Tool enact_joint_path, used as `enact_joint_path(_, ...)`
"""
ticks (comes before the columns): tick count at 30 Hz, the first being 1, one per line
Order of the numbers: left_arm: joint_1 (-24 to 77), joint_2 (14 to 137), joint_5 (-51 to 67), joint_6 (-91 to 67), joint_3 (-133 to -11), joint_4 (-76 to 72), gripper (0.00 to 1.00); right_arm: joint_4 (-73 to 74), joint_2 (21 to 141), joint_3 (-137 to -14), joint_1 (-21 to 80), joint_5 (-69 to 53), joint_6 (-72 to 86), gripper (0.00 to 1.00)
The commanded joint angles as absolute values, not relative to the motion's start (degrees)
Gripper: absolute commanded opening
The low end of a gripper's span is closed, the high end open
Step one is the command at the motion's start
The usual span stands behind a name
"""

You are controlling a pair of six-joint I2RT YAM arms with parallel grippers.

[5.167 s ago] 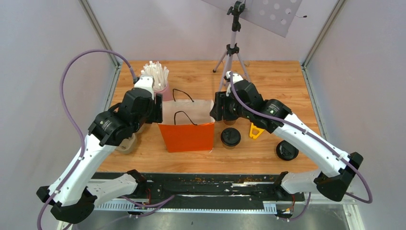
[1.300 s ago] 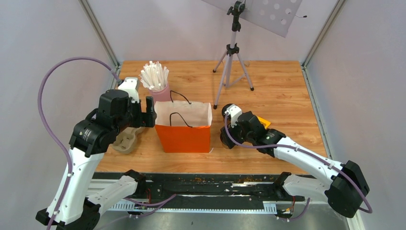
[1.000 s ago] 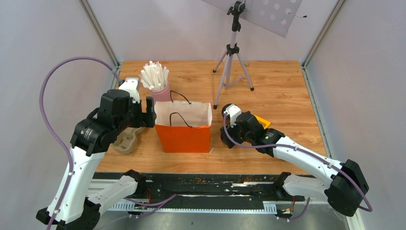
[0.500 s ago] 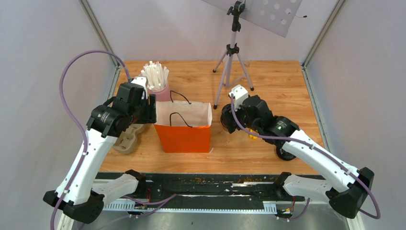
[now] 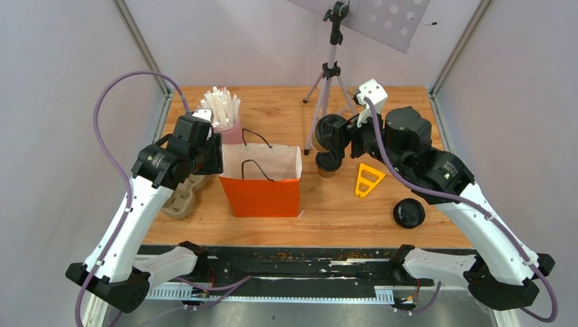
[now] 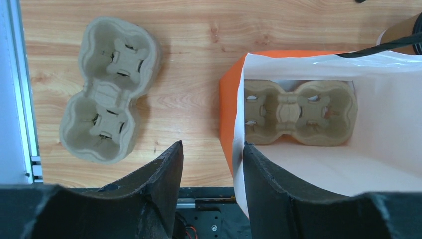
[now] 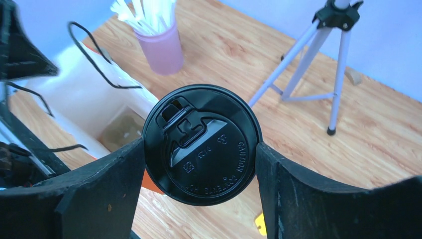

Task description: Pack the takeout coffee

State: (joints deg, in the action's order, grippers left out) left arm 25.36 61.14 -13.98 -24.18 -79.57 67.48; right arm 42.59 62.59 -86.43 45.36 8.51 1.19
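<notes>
The takeout coffee (image 7: 199, 132), a kraft cup (image 5: 328, 167) under a black lid, hangs in the air just right of the orange paper bag (image 5: 266, 194). My right gripper (image 7: 200, 145) is shut on its lid, one finger on each side. In the top view the right gripper (image 5: 334, 139) is beside the bag's right top edge. My left gripper (image 6: 212, 149) straddles the bag's left wall (image 6: 226, 119). One finger is outside and one inside, still apart with a gap. A pulp cup tray (image 6: 298, 112) lies on the bag's floor.
A second pulp tray (image 6: 107, 94) lies on the wood left of the bag. A pink cup of white sticks (image 5: 221, 112) stands behind the bag. A tripod (image 5: 330, 75) rises at the back. A yellow triangle (image 5: 366, 180) and a loose black lid (image 5: 409, 213) lie to the right.
My right arm has lifted the lidded cup off the table beside the bag, up and towards the back. My left gripper has moved over the bag's left wall and its jaws have narrowed.
</notes>
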Motion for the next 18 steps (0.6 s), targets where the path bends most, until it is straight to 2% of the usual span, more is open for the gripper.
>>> enact_joint_path(1,25.1,61.9,-13.1,-26.0,-81.4,64.4,0.54,39.3,62.4,-89.3,45.7,3.4,1.9,0.52)
enact_joint_path(9,25.0,62.6,-9.3,-24.4,-79.8,60.1,0.42,31.4,62.0,-85.0,46.4,-7.3,1.5,0.53)
enact_joint_path(18,25.0,62.1,-5.9,-23.6,-77.6,56.6,0.31,25.9,67.4,-83.2,49.4,-11.3,-3.1,0.53)
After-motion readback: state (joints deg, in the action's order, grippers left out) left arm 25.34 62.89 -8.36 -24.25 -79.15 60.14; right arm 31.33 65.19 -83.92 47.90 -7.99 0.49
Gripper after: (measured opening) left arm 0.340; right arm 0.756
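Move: The right hand already holds the lidded coffee cup. The bag mouth it is taken to lies about 19 cm to its left, 1 cm back and 13 cm lower; the other lidded cup stands some 8 cm ahead, straight below its line and about 31 cm down. For the left hand, the bag's left rim is 2 cm to the right, about 1 cm below; the pink straw cup is roughly 17 cm ahead, the loose tray 12 cm left and 3 cm ahead, both about 20 cm down. Keeping its grip on the lidded cup, the right hand swings it some 7 cm left towards the bag mouth, easing back about 2 cm, rising a little before it starts to sink, and turning roughly 20 degrees counter-clockwise. Meanwhile the left hand shifts about 3 cm right and 2 cm forward over the bag's left rim, its half-open fingers closing part-way with one on each side of that rim but not yet shut. ##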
